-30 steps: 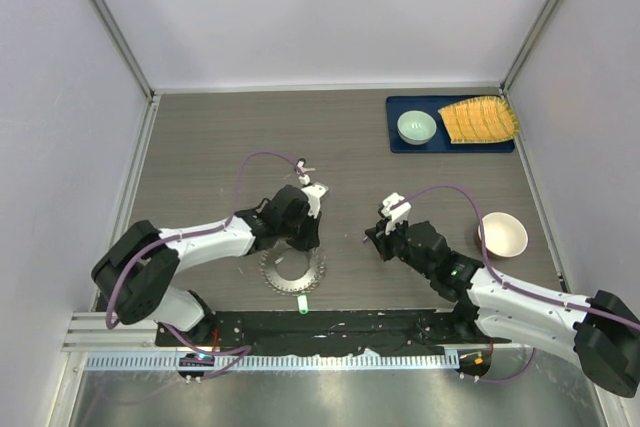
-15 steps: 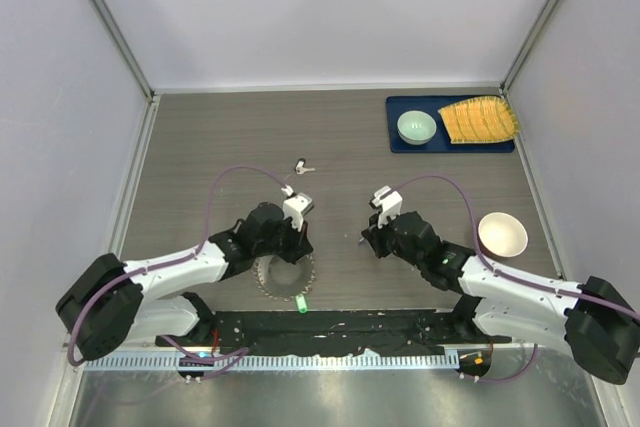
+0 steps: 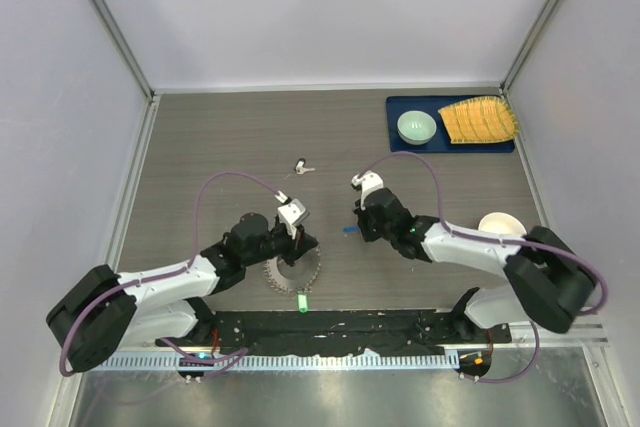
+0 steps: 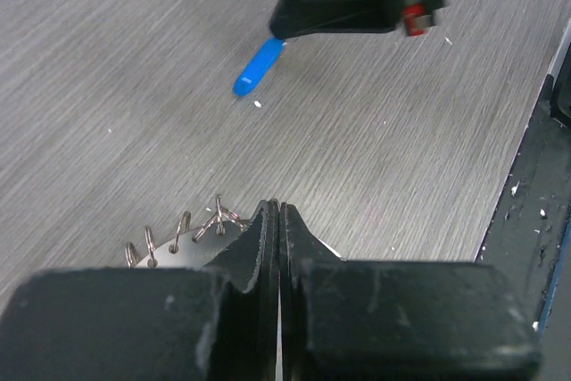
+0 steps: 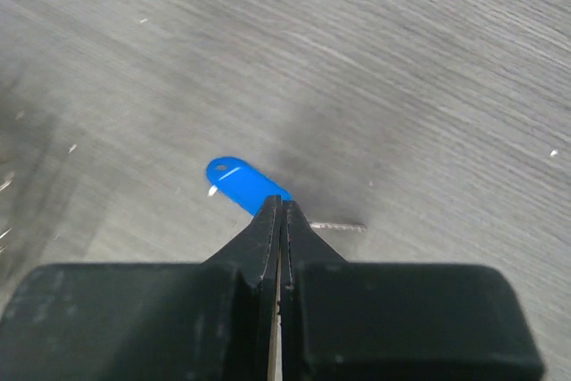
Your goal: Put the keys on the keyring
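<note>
The keyring, a bristly grey metal ring, lies near the table's front edge; its small loops show in the left wrist view. My left gripper is shut, its tips over the keyring's far rim. The green key lies just in front of the ring. The blue key lies flat to the ring's right, its thin shaft pointing right. My right gripper is shut, its tips on top of the blue key where head meets shaft. The key runs across under the tips.
A blue tray at the back right holds a green bowl and a ribbed yellow-orange thing. A white bowl stands behind the right arm. A small dark and silver item lies mid-table. A black strip lines the front edge.
The left gripper has risen a little and is still over the keyring. The right gripper has slid left and away, and the blue key has moved with it.
</note>
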Controlling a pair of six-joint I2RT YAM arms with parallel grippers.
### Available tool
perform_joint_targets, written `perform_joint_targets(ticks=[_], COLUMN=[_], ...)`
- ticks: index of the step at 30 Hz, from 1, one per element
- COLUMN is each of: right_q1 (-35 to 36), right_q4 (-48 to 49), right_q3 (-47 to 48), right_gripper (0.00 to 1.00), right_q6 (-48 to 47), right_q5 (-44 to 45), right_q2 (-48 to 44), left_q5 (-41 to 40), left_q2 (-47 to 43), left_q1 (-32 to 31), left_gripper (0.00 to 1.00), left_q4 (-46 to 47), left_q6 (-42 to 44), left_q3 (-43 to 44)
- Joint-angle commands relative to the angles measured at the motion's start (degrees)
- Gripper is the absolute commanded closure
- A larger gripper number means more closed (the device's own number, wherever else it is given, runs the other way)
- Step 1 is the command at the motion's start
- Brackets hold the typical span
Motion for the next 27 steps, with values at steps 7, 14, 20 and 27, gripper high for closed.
perform_joint_targets(ticks=[7,14,20,27], right_q1=[-4.3,-4.6,-4.5,-4.5], right_q4=[4.3,6.0,12.4,23.4], right_q3=[12.8,13.6,7.5,-3.1], right_gripper=[0.99,0.96,0.81,0.65], right_q6=[-2.6,-3.1,-6.4,-12.8], right_q5=[0.5,-0.3,-5.6,-17.3], right_q2=[20.0,21.5,10.3,-1.6], left_q5=[-0.8,-0.5,0.2,0.9], left_q2=[-3.8,-4.2,-5.1,-6.3], left_q1=[0.4,0.5,0.5,0.4], left_gripper=[1.0,1.0,1.0,1.0], left_q4=[11.1,12.4,13.2,14.2], left_q6=[5.4,5.8,6.7,7.8], left_q3=[-3.3,-4.4,-5.1,-6.2])
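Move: Ahead of the right hand, which already holds the blue-tagged key, the free table spot for it lies about 7 cm forward, 3 cm left and 4 cm lower. The keyring's middle is some 15 cm to this hand's left and 9 cm back; the black-tagged key lies about 18 cm forward and 12 cm left. From the left hand, the free table spot is roughly 10 cm forward and 7 cm right. Carrying the blue-tagged key forward about 7 cm, the right hand sinks some 3 cm on the way and veers slightly left, then levels out low over the table and stops. The fingers open to about a third and let go, and the hand draws back 4 cm and climbs 5 cm with its tips lifting. Over the keyring the shut left hand rises 1.5 cm, tipping up about 10 degrees. ##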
